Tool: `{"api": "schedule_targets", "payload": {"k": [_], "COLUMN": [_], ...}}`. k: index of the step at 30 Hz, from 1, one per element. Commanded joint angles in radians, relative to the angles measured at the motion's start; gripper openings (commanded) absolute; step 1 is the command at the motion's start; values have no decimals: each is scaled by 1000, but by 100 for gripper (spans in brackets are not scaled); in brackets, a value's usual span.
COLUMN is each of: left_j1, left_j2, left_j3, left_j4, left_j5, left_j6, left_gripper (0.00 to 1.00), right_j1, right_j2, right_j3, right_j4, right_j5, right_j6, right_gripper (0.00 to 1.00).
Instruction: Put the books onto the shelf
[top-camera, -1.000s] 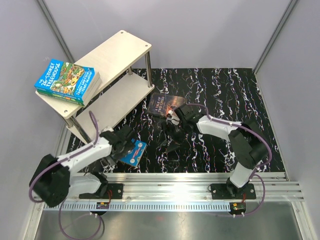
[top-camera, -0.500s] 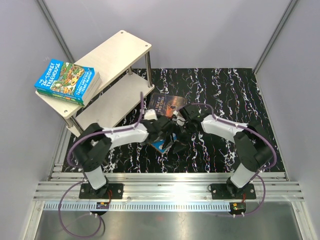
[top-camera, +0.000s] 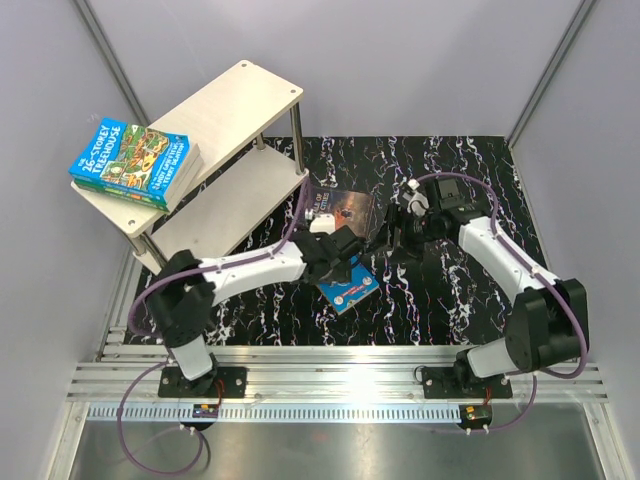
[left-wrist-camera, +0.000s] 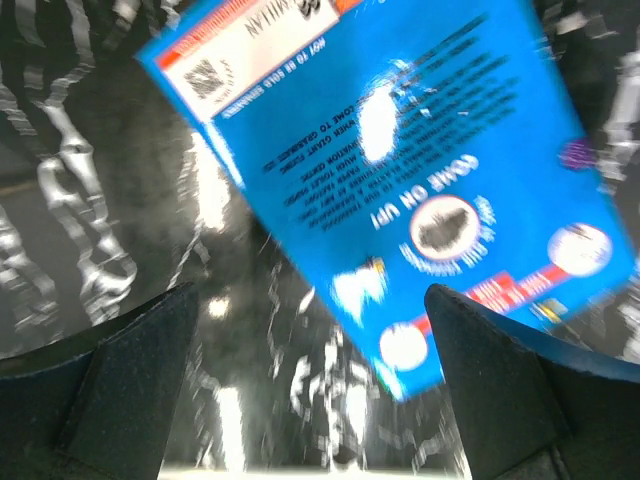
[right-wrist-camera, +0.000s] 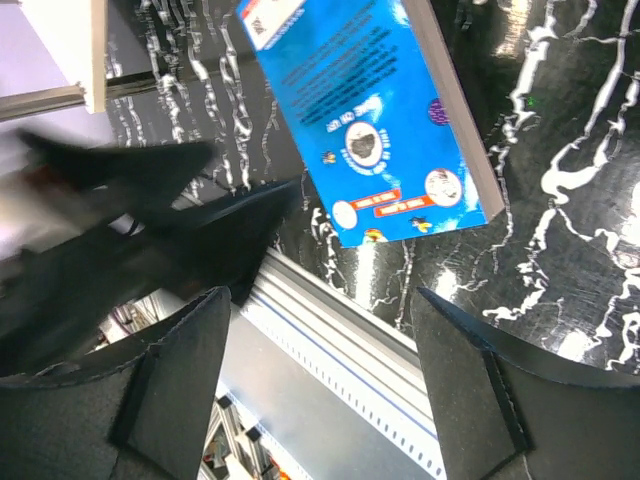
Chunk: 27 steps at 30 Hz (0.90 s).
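A blue book (top-camera: 349, 289) lies back cover up on the black marbled mat, mid-table. My left gripper (top-camera: 343, 266) hovers over its far edge, open; in the left wrist view the blue book (left-wrist-camera: 400, 150) fills the top and the gripper (left-wrist-camera: 320, 400) has nothing between its fingers. My right gripper (top-camera: 392, 240) is open just right of the dark book (top-camera: 335, 205), which lies flat by the shelf (top-camera: 235, 110). The right wrist view shows the blue book (right-wrist-camera: 375, 120) ahead of the empty gripper (right-wrist-camera: 320, 390). A stack of green and blue Treehouse books (top-camera: 132, 162) rests on the shelf's left end.
The shelf's metal legs (top-camera: 297, 140) stand at the mat's far left corner. Grey walls close in the cell on the left, back and right. An aluminium rail (top-camera: 340, 375) runs along the near edge. The blurred left arm (right-wrist-camera: 120, 220) crosses the right wrist view.
The left arm swung from the near left to the middle, the blue book travelling with it; the book now lies flat. The right gripper pulled back rightward from the dark book.
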Motion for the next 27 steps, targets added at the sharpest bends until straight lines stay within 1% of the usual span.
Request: {"api": "schedule_targets", "payload": {"k": [1,3,5,9,11,15,18,22,27], "left_j1": [1,2,4,4,4,5,5,5,4], "left_j2": [-144,-181,-190,-172,-157,-112,-68,-5,106], "left_j3": [99,81,43,-85,-147,-209,-227,-203,-146], "left_j4": [-103,-121,-105,-57,-42,-27,0,27,58], "left_j5": [-47,-33,-1,62,85,105,119,134,168], "left_j6": [11,-4,-22,-58,-81,-98,-95,-75,-38], "left_gripper": [99,99,99,99,98,98,97,96,96], "right_j1": [-7,-7,-7,-7,-7,-7,-6,-1,59], "right_j2": [36,102,142,259,286,342,372,402,445], "right_j3": [15,16,12,13,19,24,19,-10,-74], "right_j4": [-13,18,76,155,176,204,228,289,372], "right_j5": [32,24,21,0,-2,4,-2,-37,-96], "right_j6": [-25,-9,7,50,57,70,86,112,115], "right_gripper": [80,80,79,78,78,78,77,77,77]}}
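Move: The blue book lies flat and slantwise below the open left hand, its middle only about 1 cm ahead, 4 cm to the right and 5 cm down. From the right hand, its middle is some 10 cm to the left, 1 cm back and 13 cm down. The black book's middle lies about 14 cm beyond that of the blue one, straight out from the robot. The shelf's lower board is roughly 14 cm ahead and 20 cm to the left of the left hand. The blue book is closed in on from both long sides. The left hand hops up about 7 cm, swings back and left off it, sinks some 12 cm to the table beside its left edge, then edges back right 2 to 3 cm towards it. Meanwhile the right hand sinks about 12 cm and a little forward to the page edge, tipping downward some 15 degrees; both grippers stay open. ##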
